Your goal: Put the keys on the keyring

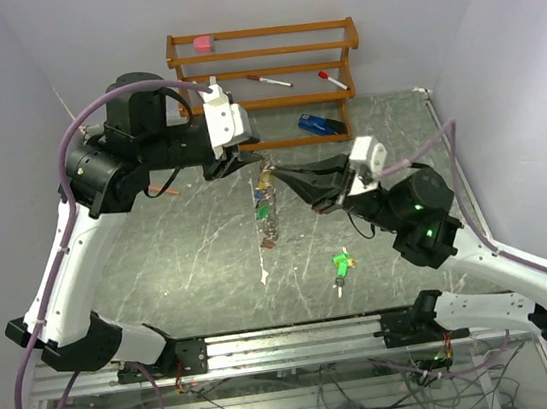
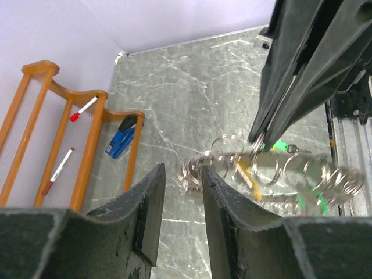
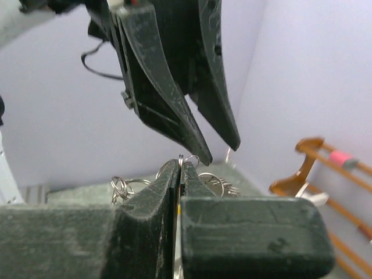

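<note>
The keyring (image 1: 267,210) hangs above the table as a bunch of silver rings, keys and coloured tags. My right gripper (image 1: 276,175) is shut on one of its top rings (image 3: 181,158). In the left wrist view the bunch (image 2: 273,168) dangles under the right fingers (image 2: 273,99), with a yellow-headed key (image 2: 247,174) among the rings. My left gripper (image 1: 247,159) is open just left of the bunch. Its fingertips (image 2: 152,174) are apart with nothing between them, and the nearest rings are just beyond them. A loose green-headed key (image 1: 341,264) lies on the table nearer the arm bases.
A wooden rack (image 1: 264,54) stands along the back wall. It holds two red-capped pens (image 1: 269,81), a pink block (image 1: 203,43) and, at its foot, a blue object (image 1: 318,124). A small pale piece (image 1: 265,278) lies on the marbled table (image 1: 191,266).
</note>
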Controlling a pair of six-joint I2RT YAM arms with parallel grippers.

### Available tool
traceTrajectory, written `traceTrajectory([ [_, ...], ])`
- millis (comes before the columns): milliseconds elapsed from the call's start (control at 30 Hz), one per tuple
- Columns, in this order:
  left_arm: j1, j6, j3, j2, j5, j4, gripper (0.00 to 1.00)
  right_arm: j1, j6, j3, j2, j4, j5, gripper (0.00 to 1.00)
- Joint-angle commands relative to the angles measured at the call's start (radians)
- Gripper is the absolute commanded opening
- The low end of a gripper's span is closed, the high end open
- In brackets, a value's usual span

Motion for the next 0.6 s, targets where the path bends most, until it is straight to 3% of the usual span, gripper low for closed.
traceTrajectory([
  [0, 0.008, -0.067, 0.023, -0.026, -0.05, 0.105, 0.43, 0.002, -0.07, -0.064, -0.058, 0.343, 0.037, 0.0],
  [167, 0.008, -0.14, -0.011, -0.049, -0.055, 0.22, 0.48, 0.001, -0.086, -0.145, -0.055, 0.601, 0.071, 0.0],
  [333, 0.008, -0.193, -0.03, -0.045, 0.041, 0.273, 0.6, 0.002, -0.085, -0.178, -0.016, 0.775, 0.093, 0.0],
  [567, 0.008, -0.234, -0.085, -0.043, 0.136, 0.309, 0.76, 0.001, -0.068, -0.163, 0.001, 0.816, 0.103, 0.0],
])
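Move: The keyring hangs from the right hand's shut fingertips, its middle some 7 cm below that hand, about 1 cm to its left and level with it fore and aft. From the left hand, empty and part open, the keyring's middle lies roughly 4 cm back, 4 cm right and 7 cm below. From the left hand, the yellow tag is about 4 cm back, 3 cm right and 3 cm below; the green tag is 4 cm back, 3 cm right and 8 cm below. Keeping its shut pinch on the top of the keyring, the right hand lifts it about 7 cm and draws it some 5 cm to the right, away from the left gripper, while its fingers tip upward by roughly 30 degrees. The empty left hand rises about 4 cm beside it, then levels off and edges slightly right, its fingertips tilting up a little and its fingers spreading well wider without gripping anything. ##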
